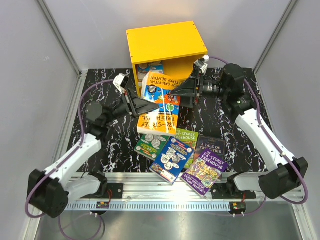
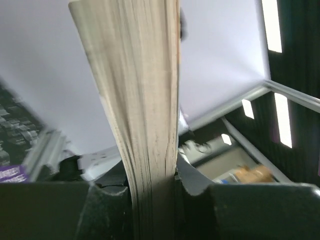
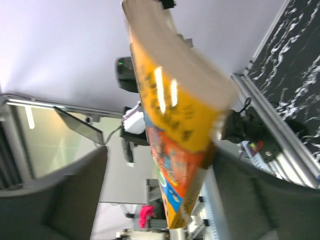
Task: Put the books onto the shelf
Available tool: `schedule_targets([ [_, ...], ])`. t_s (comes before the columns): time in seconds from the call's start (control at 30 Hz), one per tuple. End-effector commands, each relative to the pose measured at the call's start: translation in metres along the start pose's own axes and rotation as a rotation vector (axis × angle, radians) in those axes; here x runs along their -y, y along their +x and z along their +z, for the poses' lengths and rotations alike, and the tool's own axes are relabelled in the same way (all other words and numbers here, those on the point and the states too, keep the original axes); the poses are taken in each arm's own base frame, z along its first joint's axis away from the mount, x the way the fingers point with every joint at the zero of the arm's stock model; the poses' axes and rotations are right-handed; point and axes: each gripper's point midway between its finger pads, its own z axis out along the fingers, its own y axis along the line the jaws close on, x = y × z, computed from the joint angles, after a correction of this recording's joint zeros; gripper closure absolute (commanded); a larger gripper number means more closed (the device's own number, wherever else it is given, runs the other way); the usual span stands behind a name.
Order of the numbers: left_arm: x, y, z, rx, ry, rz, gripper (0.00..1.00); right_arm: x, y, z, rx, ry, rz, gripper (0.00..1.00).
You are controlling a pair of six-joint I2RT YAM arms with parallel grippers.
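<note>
A thick orange and yellow book (image 1: 159,102) hangs tilted in the air in front of the yellow shelf (image 1: 165,42). My left gripper (image 1: 145,106) is shut on its left edge; in the left wrist view the page block (image 2: 140,90) is squeezed between the dark jaws of that gripper (image 2: 152,182). My right gripper (image 1: 179,92) is at the book's right edge with its jaws spread. In the right wrist view the cover (image 3: 175,115) lies between its wide-apart fingers (image 3: 55,195), close to the right one. Several books lie on the table: green (image 1: 152,145), blue (image 1: 172,157), purple (image 1: 205,170) and dark (image 1: 210,145).
A few books (image 1: 150,67) stand in the shelf's left part. The table is black marble-patterned (image 1: 100,100), with grey walls on both sides. An aluminium rail (image 1: 165,180) carries the arm bases along the near edge.
</note>
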Motion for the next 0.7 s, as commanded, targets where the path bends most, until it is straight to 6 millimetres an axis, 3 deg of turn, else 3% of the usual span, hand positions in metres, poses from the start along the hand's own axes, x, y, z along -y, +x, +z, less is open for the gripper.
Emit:
schedule_targets([
  [0.0,-0.026,-0.018,-0.001,0.080,-0.294,0.157,1.00,-0.008,0.002,-0.001,0.012,0.054,-0.069,0.01],
  [0.27,-0.041,-0.064,-0.018,0.347,-0.528,0.154,1.00,0.008,0.019,-0.015,0.109,0.094,0.021,0.00],
  [0.43,-0.038,-0.075,-0.011,0.422,-0.472,0.121,1.00,0.024,0.036,-0.026,0.176,0.071,0.099,0.00],
  [0.63,-0.027,-0.080,0.005,0.423,-0.413,0.113,1.00,0.035,0.036,-0.034,0.243,0.146,0.108,0.00],
  [0.67,-0.022,-0.082,0.007,0.427,-0.401,0.111,1.00,0.045,0.036,-0.035,0.254,0.188,0.120,0.00],
])
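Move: The 130-Storey book is already in both grippers, its middle roughly 1 cm ahead and 2 cm right of the left hand, at hand height. The yellow shelf's upper opening is about 30 cm ahead of the left hand, 5 cm right and 15 cm lower; the blue book in it is 28 cm ahead, 4 cm left and 17 cm lower. For the right hand, the held book's middle is some 4 cm back, 5 cm left and 1 cm lower. The 130-Storey book passes wholly to the left hand, which keeps its pinch and carries it about 8 cm forward and 5 cm down towards the shelf, turning counter-clockwise some 30 degrees as its raised fingers come down to about level. The right fingers open wide, come free of the book's right side, and that hand sinks, then also draws back and right. ##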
